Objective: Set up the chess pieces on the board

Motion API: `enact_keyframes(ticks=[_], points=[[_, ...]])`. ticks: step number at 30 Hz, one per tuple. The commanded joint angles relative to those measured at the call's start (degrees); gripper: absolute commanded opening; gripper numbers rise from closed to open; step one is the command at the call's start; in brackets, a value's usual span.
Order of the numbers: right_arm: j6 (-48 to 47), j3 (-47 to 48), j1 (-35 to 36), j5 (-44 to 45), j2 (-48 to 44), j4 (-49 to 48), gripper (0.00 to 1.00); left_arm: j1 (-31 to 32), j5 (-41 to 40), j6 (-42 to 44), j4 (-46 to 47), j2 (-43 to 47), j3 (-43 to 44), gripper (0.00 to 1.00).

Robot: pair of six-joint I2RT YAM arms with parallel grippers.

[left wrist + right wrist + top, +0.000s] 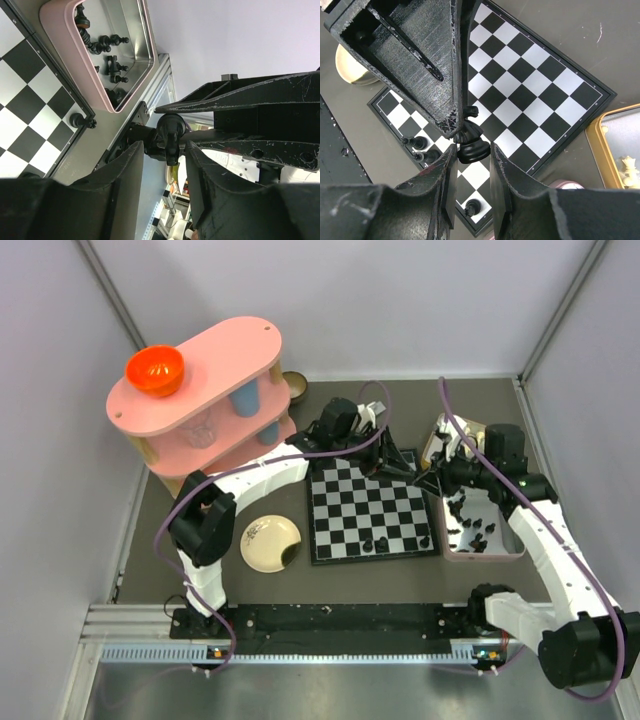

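Observation:
Above the far right corner of the board point(372, 508) both grippers meet. My right gripper point(472, 150) is shut on the base of a black knight point(472, 140) and holds it in the air. My left gripper point(166, 150) stands open, one finger on each side of the knight's head point(172, 150), with a narrow gap showing on each side. In the top view the left gripper point(405, 470) and right gripper point(428, 480) hide the knight. A few black chess pieces point(378, 539) stand on the board's near rows. More chess pieces point(112, 65) lie in the pink tray point(485, 554).
A gold-rimmed tray point(620, 145) with cream-white chessmen sits behind the pink tray. A round cream plate point(270, 543) lies left of the board. The pink three-level shelf point(200, 390) with an orange bowl point(154, 370) stands at the back left, a small gold bowl point(295, 386) beside it.

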State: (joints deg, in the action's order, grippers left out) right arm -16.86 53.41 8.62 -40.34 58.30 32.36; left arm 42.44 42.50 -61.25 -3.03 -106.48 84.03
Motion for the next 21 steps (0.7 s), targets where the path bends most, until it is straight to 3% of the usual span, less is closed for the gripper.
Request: enact_keyframes(ticks=[1, 11, 15, 16, 20, 21], points=[[0.7, 2.0, 1.0, -0.5, 0.0, -2.6, 0.08, 0.4, 1.8, -0.1, 3.5, -0.7, 1.8, 0.4], [0.7, 0.7, 2.0, -0.7, -0.1, -2.8, 0.08, 0.4, 2.6, -1.7, 7.2, -0.7, 0.7, 0.24], [0.7, 0.5, 2.2, -0.9, -0.1, -2.9, 0.1, 0.4, 2.4, -1.6, 7.7, -0.2, 0.3, 0.01], [0.8, 0.6, 2.2, -1.1, -0.2, -2.8, 0.13, 0.3, 2.4, -1.6, 7.9, 0.0, 0.1, 0.0], [0.8, 0.9, 2.0, -0.5, -0.9, -2.0, 0.65, -0.2, 0.8, 0.7, 6.6, 1.4, -1.1, 0.0], [-0.1, 1.1, 2.2, -0.1, -1.0, -1.0, 0.69, -0.6, 0.2, 1.5, 6.2, 2.1, -1.4, 0.0]])
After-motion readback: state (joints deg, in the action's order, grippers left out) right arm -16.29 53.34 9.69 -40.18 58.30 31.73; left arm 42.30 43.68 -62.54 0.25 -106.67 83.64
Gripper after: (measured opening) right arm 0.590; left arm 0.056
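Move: Between the two raised hands is the black chess piece: the right fingers hold it, and its middle is about 1 cm ahead and 1 cm left of the right hand point. From the left hand point it is about 1 cm to the right, level with it. About 20 cm below the right hand, the corner pawn stands some 11 cm back and 2 cm right, and the pink tray's middle is 8 cm back and 14 cm right. Closing almost fully on the narrow upper part of the black chess piece, the left fingers pinch it in mid-air, while that hand eases up only about half a centimetre. The right hand stays in place and keeps its grip on the base end until the left has shut, then opens wide and lets go. ##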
